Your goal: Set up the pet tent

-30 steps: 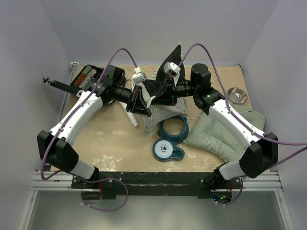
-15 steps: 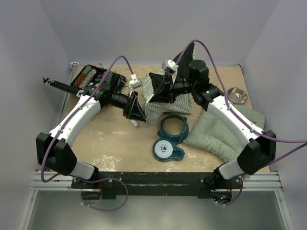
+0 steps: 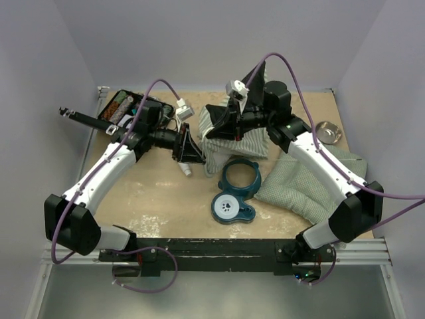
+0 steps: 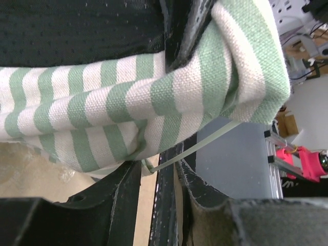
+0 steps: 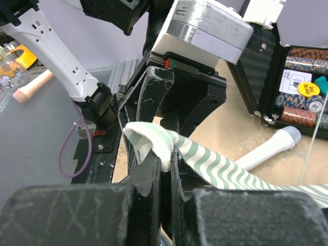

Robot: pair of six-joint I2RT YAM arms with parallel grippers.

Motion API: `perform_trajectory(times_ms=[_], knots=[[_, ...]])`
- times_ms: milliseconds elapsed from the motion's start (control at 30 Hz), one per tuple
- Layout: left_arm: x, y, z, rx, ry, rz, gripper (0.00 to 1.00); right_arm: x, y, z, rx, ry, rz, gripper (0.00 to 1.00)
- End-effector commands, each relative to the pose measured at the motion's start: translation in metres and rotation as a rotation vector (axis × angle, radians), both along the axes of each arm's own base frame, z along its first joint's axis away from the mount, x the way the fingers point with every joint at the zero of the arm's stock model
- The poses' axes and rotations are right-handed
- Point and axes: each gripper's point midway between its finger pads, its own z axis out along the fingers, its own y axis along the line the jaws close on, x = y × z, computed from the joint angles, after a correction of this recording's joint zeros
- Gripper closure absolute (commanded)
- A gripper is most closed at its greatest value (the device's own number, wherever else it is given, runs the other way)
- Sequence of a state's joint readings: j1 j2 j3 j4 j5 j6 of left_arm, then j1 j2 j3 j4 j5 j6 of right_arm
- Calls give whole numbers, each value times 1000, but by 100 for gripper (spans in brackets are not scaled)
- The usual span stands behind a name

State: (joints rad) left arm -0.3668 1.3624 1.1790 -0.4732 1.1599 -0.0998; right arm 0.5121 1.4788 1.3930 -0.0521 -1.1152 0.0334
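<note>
The pet tent, green-and-white striped with a black panel, is bunched up at the back centre of the table. My right gripper holds it up at its left side. The right wrist view shows that gripper shut on a folded striped edge of the tent. My left gripper is just left of the tent, well above the table. Seen from the left wrist, its jaws stand apart under the striped fabric. A thin pale pole and a black strip run through the gap.
A teal double bowl stand sits in front of the tent, with a green checked cushion to its right. A metal bowl is at the far right. An open black case of chips lies back left. A white tube lies below my left gripper.
My left gripper has opened, let go of the tent and moved slightly down. My right gripper has kept hold of the tent.
</note>
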Motion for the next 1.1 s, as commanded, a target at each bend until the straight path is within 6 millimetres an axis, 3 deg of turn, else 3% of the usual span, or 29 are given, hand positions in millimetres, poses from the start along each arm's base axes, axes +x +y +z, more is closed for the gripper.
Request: perform_trajectory(times_ms=[0, 633, 767, 933, 1067], knots=[[17, -6, 30, -89, -114, 51, 66, -19, -1, 45, 78, -127, 58, 100], [11, -6, 59, -195, -261, 64, 61, -19, 0, 43, 80, -110, 59, 100], [12, -8, 60, -228, -208, 74, 71, -18, 1, 45, 87, -111, 62, 100], [10, -9, 44, -190, -130, 52, 98, -20, 0, 48, 84, -131, 70, 100], [2, -6, 18, -94, 34, 17, 100, -12, -3, 35, 4, -218, 64, 100]])
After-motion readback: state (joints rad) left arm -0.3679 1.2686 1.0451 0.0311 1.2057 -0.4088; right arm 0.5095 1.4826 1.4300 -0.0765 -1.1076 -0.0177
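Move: The left hand, fingers pointing right and partly open, goes for the thin pale tent pole where it leaves the striped tent corner, about 4 cm above it and 1 cm right. That corner, in the right fingers, is some 3 cm ahead and 8 cm above. On the table, roughly 25 cm below, the microphone is 9 cm left and 3 cm ahead, the teal ring 13 cm right and 5 cm back. From the right hand the pole spot is about 4 cm back and 5 cm below. The left hand climbs about 4 cm towards the striped corner with its fingers still partly open, the fingertips tipping up some 10 degrees, then eases to a stop just under the cloth and shuts its fingers nearly fully to pinch the pole where it comes out. Meanwhile the right hand keeps its pinch on the tent corner and holds it up almost in place, rising only about 1 cm. ##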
